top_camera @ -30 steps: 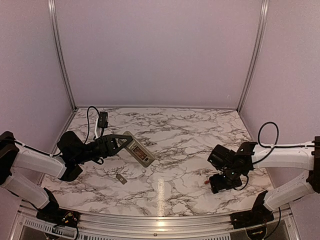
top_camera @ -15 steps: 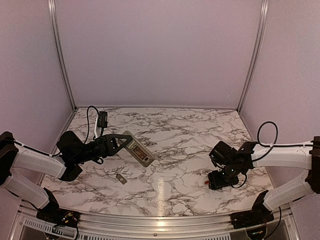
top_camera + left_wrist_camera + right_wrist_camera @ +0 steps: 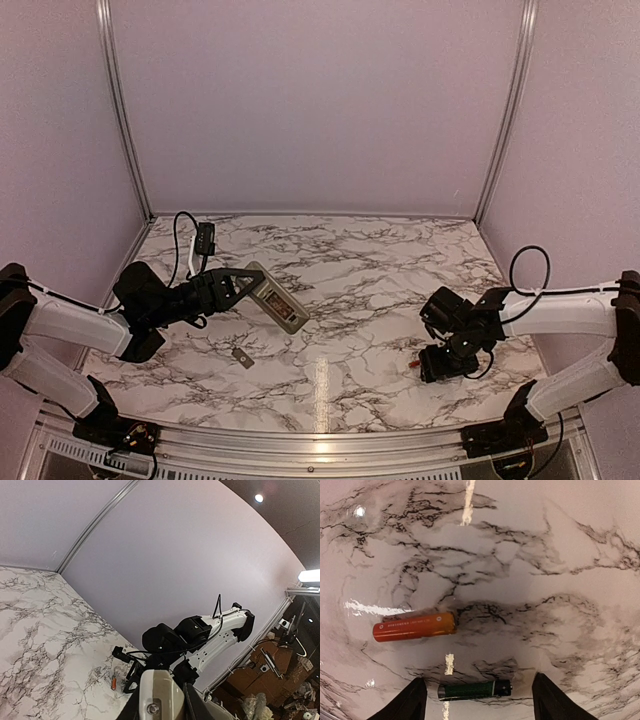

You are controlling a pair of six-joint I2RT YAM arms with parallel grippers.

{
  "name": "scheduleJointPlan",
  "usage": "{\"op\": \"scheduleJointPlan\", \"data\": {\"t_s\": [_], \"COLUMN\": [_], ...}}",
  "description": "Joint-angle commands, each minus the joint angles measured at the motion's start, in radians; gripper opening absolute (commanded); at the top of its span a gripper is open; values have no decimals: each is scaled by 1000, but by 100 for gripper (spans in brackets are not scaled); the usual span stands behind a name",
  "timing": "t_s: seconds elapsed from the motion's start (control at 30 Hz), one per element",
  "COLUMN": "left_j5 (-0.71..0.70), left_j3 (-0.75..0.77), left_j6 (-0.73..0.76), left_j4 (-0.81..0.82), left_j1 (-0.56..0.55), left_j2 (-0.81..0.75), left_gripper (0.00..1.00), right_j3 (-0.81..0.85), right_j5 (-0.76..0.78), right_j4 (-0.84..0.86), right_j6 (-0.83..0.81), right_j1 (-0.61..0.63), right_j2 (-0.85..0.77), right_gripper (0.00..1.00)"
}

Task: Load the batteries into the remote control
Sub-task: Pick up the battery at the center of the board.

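The remote control [image 3: 276, 298] is held off the table at the left, its grey-beige back facing up, with my left gripper [image 3: 243, 281] shut on its near end. In the left wrist view the remote's end [image 3: 159, 697] fills the space between the dark fingers. At the right, my right gripper [image 3: 437, 365] hangs low over the table. Its wrist view shows both batteries lying flat: the orange-red one [image 3: 414, 626] ahead to the left, and the dark green one [image 3: 475, 690] crosswise between the open jaws of my right gripper [image 3: 479, 679], untouched by either finger [image 3: 415, 702].
A small flat grey cover piece [image 3: 242, 356] lies on the marble table [image 3: 350, 270] below the remote. A black camera with its cable sits on my left gripper. Lilac walls enclose the table on three sides.
My right gripper has shifted slightly left and lower over the batteries and its jaws have narrowed a little. The left arm and the remote have not moved.
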Motion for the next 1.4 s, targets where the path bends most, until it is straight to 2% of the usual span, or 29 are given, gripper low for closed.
{"op": "scheduleJointPlan", "data": {"t_s": [0.0, 0.27, 0.67, 1.13, 1.37], "left_j5": [7, 4, 1, -5, -10], "left_j3": [31, 31, 34, 34, 30], "left_j6": [5, 17, 23, 27, 29], "left_j4": [26, 10, -3, -10, -10], "left_j1": [5, 5, 5, 5, 6], "left_j2": [-15, -19, -21, -20, -21], "left_gripper": [0, 0, 0, 0, 0], "right_j3": [0, -13, -33, -29, 136], "right_j5": [-28, -59, -121, -112, -36], "right_j4": [44, 47, 55, 44, -75], "right_j6": [-19, -20, -23, -3, 56], "right_j1": [-9, -8, -8, 19, 120], "right_j2": [36, 19, -3, -5, -2], "right_gripper": [69, 62, 44, 36, 36]}}
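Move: The dark green battery lies between the right hand's open fingers, its ends towards the two tips, level with the hand point fore-aft and sideways and about 1 cm below it. The orange battery sits some 4 cm ahead of that hand and 3 cm to its left. From the left hand, which holds the remote high up, the green battery is roughly 38 cm to the right, 5 cm back and 26 cm lower. The right fingertips close on the two ends of the dark green battery and pinch it lengthwise, the fingers narrowing from wide to about battery length. Staying low over the table and tilting some 5 degrees, the hand slides about 2.5 cm left and 1.5 cm back, starting to rise only at the very end. The left hand keeps the remote still. ##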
